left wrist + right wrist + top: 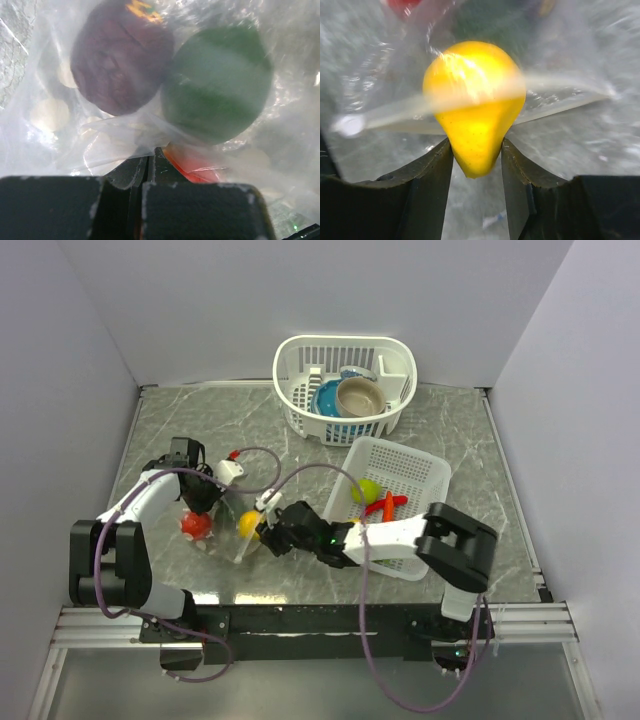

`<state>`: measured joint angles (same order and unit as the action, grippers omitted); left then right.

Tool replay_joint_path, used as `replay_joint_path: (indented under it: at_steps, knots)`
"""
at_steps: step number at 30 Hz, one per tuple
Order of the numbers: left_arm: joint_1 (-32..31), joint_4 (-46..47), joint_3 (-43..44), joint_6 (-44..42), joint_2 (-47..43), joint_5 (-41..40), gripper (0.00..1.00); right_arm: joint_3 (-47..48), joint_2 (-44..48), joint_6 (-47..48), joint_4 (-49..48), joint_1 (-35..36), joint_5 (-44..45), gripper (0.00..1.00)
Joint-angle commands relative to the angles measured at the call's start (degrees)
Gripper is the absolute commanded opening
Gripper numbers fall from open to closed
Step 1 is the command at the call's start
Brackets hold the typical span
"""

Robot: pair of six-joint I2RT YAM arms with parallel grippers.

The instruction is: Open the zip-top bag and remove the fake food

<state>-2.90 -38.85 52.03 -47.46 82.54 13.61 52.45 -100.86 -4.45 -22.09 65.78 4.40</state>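
The zip-top bag, clear with white dots, lies on the table at the near left. In the left wrist view the bag fills the frame, with a dark red fruit, a green ball and a red piece inside. My left gripper is shut on a fold of the bag's plastic; in the top view it sits at the bag's far left edge. My right gripper is shut on the narrow end of a yellow pear-shaped fruit at the bag's edge. In the top view the right gripper meets the yellow fruit; a red fruit shows too.
A white rectangular basket right of the bag holds a lime-green fruit and an orange-red piece. A round white basket at the back holds a blue bowl and a tan bowl. Walls enclose the table.
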Motion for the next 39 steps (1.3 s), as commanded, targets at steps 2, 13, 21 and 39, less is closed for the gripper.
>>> replay_joint_path:
  at_steps: [2, 13, 21, 39]
  knots:
    - [-0.18, 0.7, -0.52, -1.14, -1.42, -1.21, 0.01, -1.64, 15.06, -1.52, 7.3, 0.23, 7.01, 0.38]
    - [-0.18, 0.44, 0.09, -0.7, -0.89, 0.19, 0.01, -9.98, 39.31, -12.84, 33.2, -0.04, 40.63, 0.2]
    - [-0.79, -8.07, 10.44, 2.37, -3.96, 8.71, 0.01, -6.84, 34.16, -57.3, 72.39, -1.53, 59.93, 0.36]
    - [-1.5, -9.23, 7.83, 1.23, -9.42, 9.95, 0.01, 2.14, 25.27, -23.7, 32.58, 9.36, 44.52, 1.0]
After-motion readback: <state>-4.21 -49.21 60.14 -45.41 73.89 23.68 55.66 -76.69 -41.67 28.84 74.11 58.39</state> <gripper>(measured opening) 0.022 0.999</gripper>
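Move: The right gripper holds the yellow fruit just clear of the bag's mouth; the white basket's middle lies about 27 cm to its right, 4 cm ahead and some 5 cm lower. In the basket, the green apple is roughly 23 cm right and 8 cm ahead, the carrot 27 cm right and 4 cm ahead. From the left gripper, pinching the bag, the basket is about 39 cm right and 2 cm back; the tomato is 5 cm back and 2 cm left. Lift the right gripper with the yellow fruit and swing it about 29 cm right over the basket's rim, turning some 70 degrees clockwise, then sink and open to let go. Bring it back left, rising, towards the bag. Meanwhile keep the left pinch on the bag and raise it up to 10 cm, drifting slightly right, then ease down a little. ##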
